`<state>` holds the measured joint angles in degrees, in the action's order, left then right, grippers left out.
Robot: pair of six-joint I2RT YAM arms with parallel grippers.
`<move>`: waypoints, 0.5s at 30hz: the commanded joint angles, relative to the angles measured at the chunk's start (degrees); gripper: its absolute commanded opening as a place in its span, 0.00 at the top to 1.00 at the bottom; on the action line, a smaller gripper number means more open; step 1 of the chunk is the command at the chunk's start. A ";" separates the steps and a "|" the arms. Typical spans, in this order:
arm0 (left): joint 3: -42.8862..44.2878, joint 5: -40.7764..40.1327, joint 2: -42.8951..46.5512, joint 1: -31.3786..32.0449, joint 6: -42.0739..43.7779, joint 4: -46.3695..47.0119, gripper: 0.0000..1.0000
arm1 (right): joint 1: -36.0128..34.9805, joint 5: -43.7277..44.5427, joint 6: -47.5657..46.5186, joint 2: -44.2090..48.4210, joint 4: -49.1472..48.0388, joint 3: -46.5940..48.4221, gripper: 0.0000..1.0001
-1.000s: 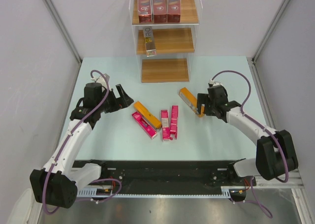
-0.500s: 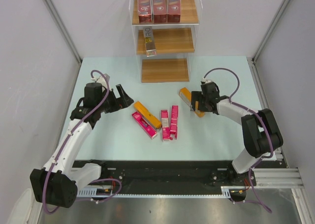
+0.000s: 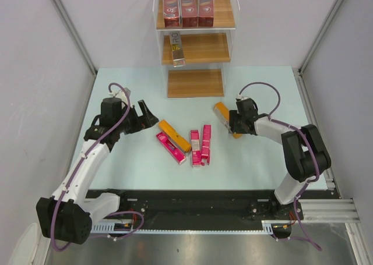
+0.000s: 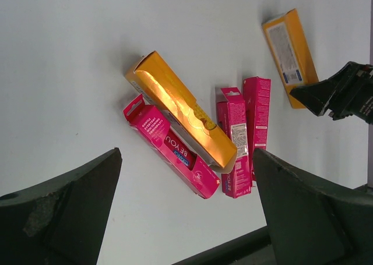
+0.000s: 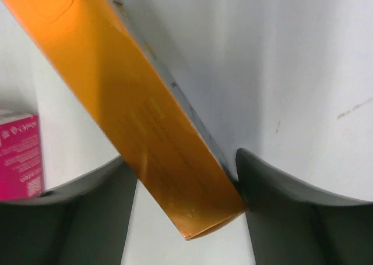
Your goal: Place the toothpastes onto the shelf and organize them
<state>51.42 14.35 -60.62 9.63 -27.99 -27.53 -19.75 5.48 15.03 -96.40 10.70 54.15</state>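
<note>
My right gripper [image 3: 235,125] straddles the near end of an orange toothpaste carton [image 3: 222,113] that lies slanted on the table. In the right wrist view both fingers touch the long sides of this carton [image 5: 128,102]. My left gripper [image 3: 145,116] hovers wide open left of a loose group: another orange carton [image 3: 174,135] overlapping a pink one [image 3: 171,147], and two more pink cartons [image 3: 195,147] [image 3: 206,142] side by side. The shelf [image 3: 195,83] stands at the back. Three dark red cartons [image 3: 187,7] stand on its top tier, and one carton [image 3: 177,49] on the middle tier.
Grey walls close in the table on both sides. The shelf's bottom board is bare, and clear acrylic walls frame its upper tiers. A black rail [image 3: 192,209] runs along the near table edge between the arm bases.
My right gripper has moved left and down onto the orange carton, and its jaws have narrowed onto the carton's sides. The left arm has barely moved.
</note>
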 commanded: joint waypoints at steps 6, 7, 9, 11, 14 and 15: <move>0.70 1.21 0.77 0.39 0.48 0.72 0.00 | -0.73 -3.10 -0.17 -0.81 -1.91 2.19 0.62; 0.70 1.56 0.59 0.48 0.30 0.81 0.00 | -0.73 -3.54 -0.09 -0.55 -1.65 2.27 0.64; 0.88 2.35 0.50 0.48 0.04 1.16 0.00 | -0.73 -4.24 -0.26 0.50 -1.47 2.19 0.66; 0.96 2.79 0.50 0.39 -0.22 1.77 0.00 | -0.73 -4.85 -0.09 1.39 -1.38 2.27 0.67; 0.88 4.10 0.94 0.48 -0.31 2.21 0.00 | -0.64 -6.96 0.35 4.11 -1.38 2.27 0.69; 0.79 4.72 1.12 0.48 -0.49 2.83 0.00 | -0.73 -7.58 0.62 4.90 -1.30 2.19 0.69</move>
<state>51.42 16.01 -60.62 9.63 -28.05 -27.49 -20.16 1.48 14.94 -96.64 9.96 54.30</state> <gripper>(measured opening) 0.996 0.468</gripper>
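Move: The orange toothpaste box by the right hand lies slantwise between its fingers, its near end close to the pads and its middle some 5 cm ahead, 2 cm left and at about pad height. The nearer pink box is about 11 cm left and 6 cm back of the right hand, its pink neighbour 15 cm left and 8 cm back. From the left hand, that orange box is roughly 10 cm ahead, 27 cm right and 17 cm down. The right hand stays low at the near end of the slanted orange box and closes its already narrowing fingers to about half open, pinching the box between both pads by its long sides. As they shut, the hand slides only about 1.5 cm left, towards the pink boxes, with hardly any wrist turn and no lift, and then keeps its hold with the fingers stopped at the box's width. ##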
